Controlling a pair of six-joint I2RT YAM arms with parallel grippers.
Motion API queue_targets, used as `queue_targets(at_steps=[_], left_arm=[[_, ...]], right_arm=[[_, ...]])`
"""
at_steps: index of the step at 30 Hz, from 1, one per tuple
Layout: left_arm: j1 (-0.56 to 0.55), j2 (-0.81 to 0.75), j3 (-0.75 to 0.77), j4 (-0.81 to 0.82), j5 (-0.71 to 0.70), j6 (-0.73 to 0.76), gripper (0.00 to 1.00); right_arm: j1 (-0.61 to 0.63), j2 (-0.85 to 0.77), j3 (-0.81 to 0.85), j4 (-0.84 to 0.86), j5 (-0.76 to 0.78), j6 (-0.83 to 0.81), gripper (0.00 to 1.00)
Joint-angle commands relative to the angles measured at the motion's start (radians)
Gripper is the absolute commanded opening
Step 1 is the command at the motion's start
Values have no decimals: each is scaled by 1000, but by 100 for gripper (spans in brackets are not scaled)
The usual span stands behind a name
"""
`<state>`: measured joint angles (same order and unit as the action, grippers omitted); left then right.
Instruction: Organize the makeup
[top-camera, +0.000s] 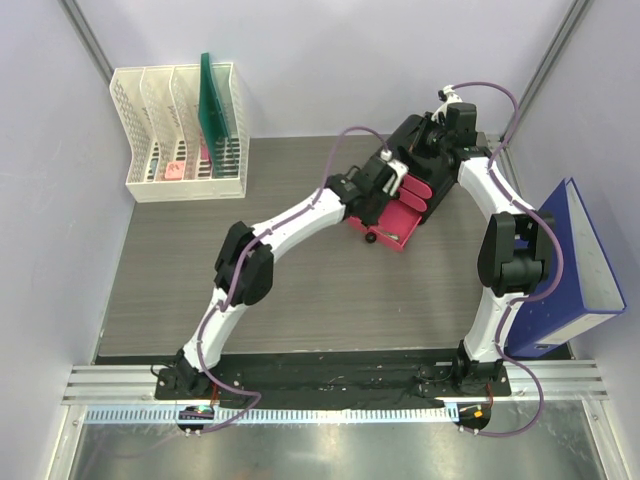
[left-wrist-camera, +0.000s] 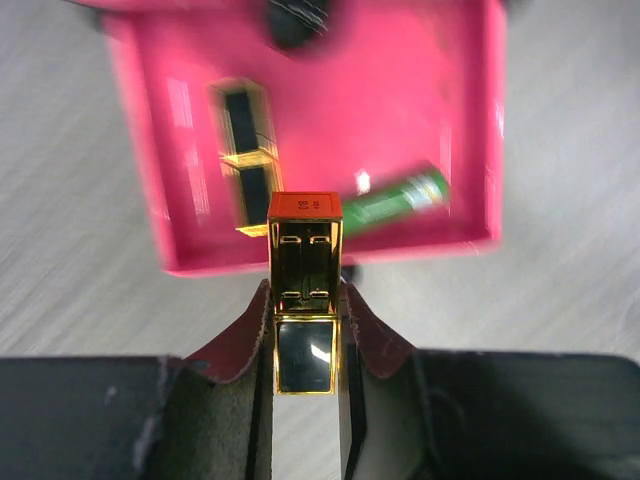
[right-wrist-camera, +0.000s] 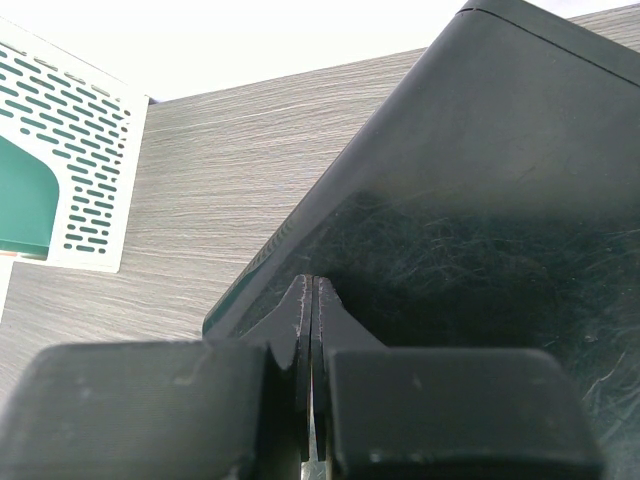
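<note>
My left gripper (left-wrist-camera: 305, 312) is shut on a gold-black stick (left-wrist-camera: 305, 250) with an orange end, held upright above the near edge of a pulled-out pink drawer (left-wrist-camera: 420, 90). In the drawer lie a second gold-black stick (left-wrist-camera: 247, 150) and a slim green tube (left-wrist-camera: 400, 198). In the top view the left gripper (top-camera: 386, 198) hovers over the drawer (top-camera: 398, 222). My right gripper (right-wrist-camera: 312, 298) is shut and empty, its tips against the top of the black box (right-wrist-camera: 480, 200); in the top view it (top-camera: 438, 135) sits over the box (top-camera: 410, 130). The other makeup is out of view.
A white mesh file rack (top-camera: 140, 120) stands at the back left with a green folder (top-camera: 215, 100) and a small pink block (top-camera: 173, 170) in it. A blue binder (top-camera: 578, 255) leans at the right edge. A blurred dark round thing (left-wrist-camera: 295, 18) sits at the drawer's far edge.
</note>
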<state>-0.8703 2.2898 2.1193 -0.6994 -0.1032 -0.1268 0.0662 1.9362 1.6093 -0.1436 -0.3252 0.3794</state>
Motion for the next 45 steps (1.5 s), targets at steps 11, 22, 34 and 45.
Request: queue_targets(at_steps=[11,22,34,45], left_arm=[[134,111,192,123,229,-264,0],[165,132,149,140,191,-287,0],[185,165,145,115,180,-295,18],[198,158,156,115,197,-283,62]], right_arm=[[11,142,-123,-438,71,-66,1],[11,150,-121,-438,69,-68,1],[11,159,-115,-441,72,-70,1],[11,164,-109,-442,72,-68,1]])
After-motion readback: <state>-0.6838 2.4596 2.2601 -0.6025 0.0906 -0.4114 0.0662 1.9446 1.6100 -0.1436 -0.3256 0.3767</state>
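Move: The left hand still holds one gold-and-black case. The free spot for it, at the left end of the open bottom drawer, is about 8 cm ahead, 1 cm left and 7 below. The second gold-and-black case lies beside that spot, roughly 7 cm ahead of the hand, neither left nor right, 7 below; the green tube is some 2 cm ahead, 4 right, 7 below. From the right hand the spot is about 10 cm back, 15 left, 15 lower. Bring the left gripper with the held case forward about 7 cm, rising 4 cm over the bottom drawer's front, while the wrist rolls left side down and turns some 10–15 degrees counter-clockwise. Then sink straight down, ease forward and lower to some 3 cm below the starting height over the drawer's left end, and there open the fingers to let go of the case. ##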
